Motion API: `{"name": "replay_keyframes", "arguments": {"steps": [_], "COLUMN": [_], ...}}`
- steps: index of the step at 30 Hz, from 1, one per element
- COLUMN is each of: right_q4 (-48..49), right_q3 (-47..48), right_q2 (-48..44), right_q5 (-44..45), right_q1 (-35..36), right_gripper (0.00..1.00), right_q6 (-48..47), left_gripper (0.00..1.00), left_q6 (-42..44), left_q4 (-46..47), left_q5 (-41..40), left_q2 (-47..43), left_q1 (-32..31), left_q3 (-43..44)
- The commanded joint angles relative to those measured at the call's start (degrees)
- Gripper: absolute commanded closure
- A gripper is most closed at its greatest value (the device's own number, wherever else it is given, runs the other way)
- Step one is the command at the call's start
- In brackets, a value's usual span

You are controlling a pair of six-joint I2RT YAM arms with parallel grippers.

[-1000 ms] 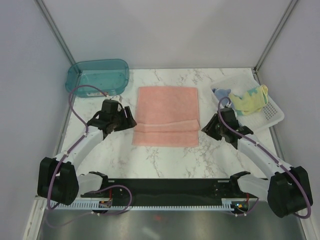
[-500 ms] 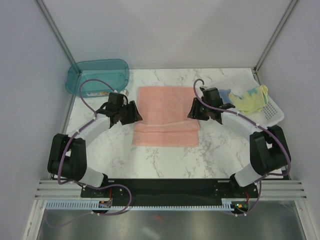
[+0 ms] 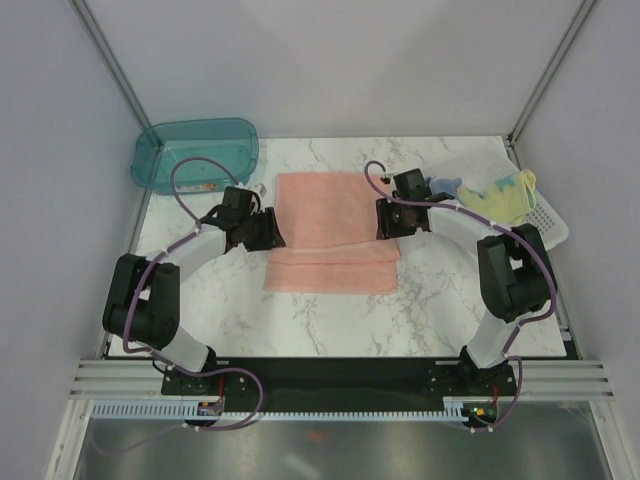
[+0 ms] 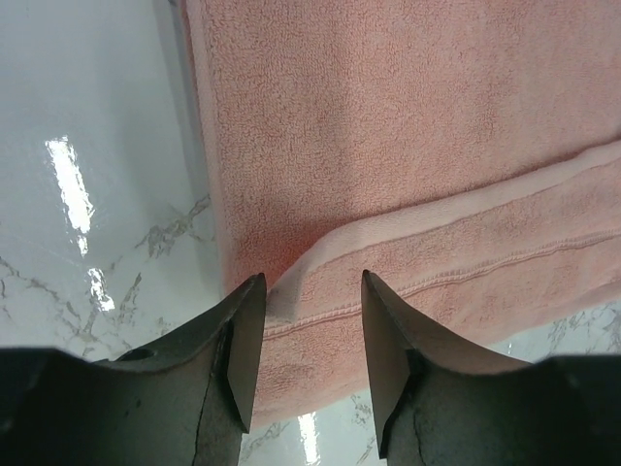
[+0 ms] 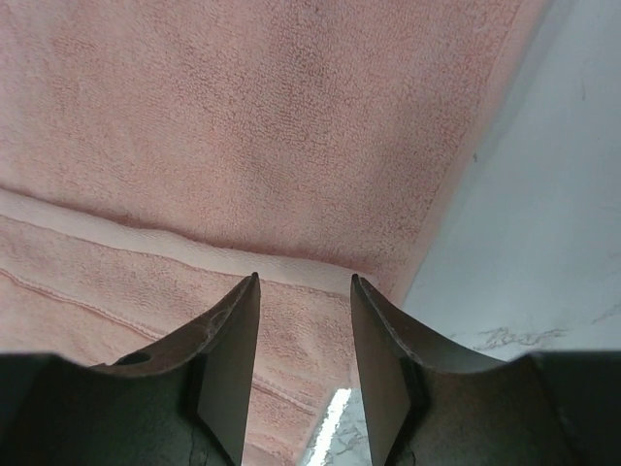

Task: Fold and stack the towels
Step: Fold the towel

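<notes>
The salmon-pink towel [image 3: 332,225] lies flat in the middle of the marble table, its near part doubled over as a band. It fills the left wrist view [image 4: 408,146] and the right wrist view [image 5: 243,126]. My left gripper [image 3: 272,232] is open at the towel's left edge, over the folded hem [image 4: 310,282]. My right gripper [image 3: 385,222] is open at the towel's right edge, over the hem [image 5: 304,277]. The pale yellow whale-print towel [image 3: 503,196] and the light blue towel [image 3: 442,185] lie bunched in the white basket [image 3: 540,228].
A teal plastic bin [image 3: 195,152] stands at the back left. The white basket sits at the right edge of the table. Grey walls close in the back and both sides.
Both arms have moved a little inward at the towel's sides. The grippers now sit at the towel's left and right edges over the fold line. The towel has not moved.
</notes>
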Motion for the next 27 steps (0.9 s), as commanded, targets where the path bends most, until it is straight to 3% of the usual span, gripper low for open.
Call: {"name": "replay_keyframes", "arguments": {"steps": [1, 16, 21, 26, 27], "right_q4": [-1.8, -2.3, -1.9, -1.6, -1.6], "right_q3": [2.7, 2.4, 2.0, 0.8, 0.2], "right_q2": [0.5, 3.4, 2.4, -1.2, -1.8], "right_q5": [2.7, -1.8, -3.4, -4.3, -4.3], "right_q1": [0.0, -2.1, -2.2, -2.3, -2.2], "right_gripper": [0.5, 0.5, 0.55, 0.82, 0.86], "right_q6": [-3.0, -3.8, -4.7, -4.8, -4.8], "left_gripper": [0.49, 0.51, 0.67, 0.97, 0.98], "left_q6": [3.1, 2.9, 3.5, 4.0, 4.0], "left_q4": [1.8, 2.3, 2.1, 1.3, 1.1], "left_q5": [0.0, -1.5, -1.7, -2.0, -2.4], "left_q2": [0.5, 1.3, 1.4, 0.3, 0.0], "left_q1": [-0.4, -1.0, -1.0, -1.1, -1.0], "left_q3": [0.1, -0.4, 0.0, 0.5, 0.7]}}
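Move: The left corner of the pink towel's upper cross edge sits almost between the left hand's open fingers, about 1 cm lower and 1 cm back; the teal basket stands some 17 cm ahead and 15 cm left of that hand. The right corner of the same edge is about 2 cm to the right hand's right and 2 cm below, level with it front to back; from that hand the blue cloth lies some 10 cm ahead and 11 cm right. Down onto the two corners of the cross edge together: the left hand sinks barely 1 cm, while the right shifts about 1.5 cm right and sinks some 2 cm, easing up slightly at the end. Both sets of half-open fingers then close, each pinching its own corner of the pink towel, with the wrists all but still. ##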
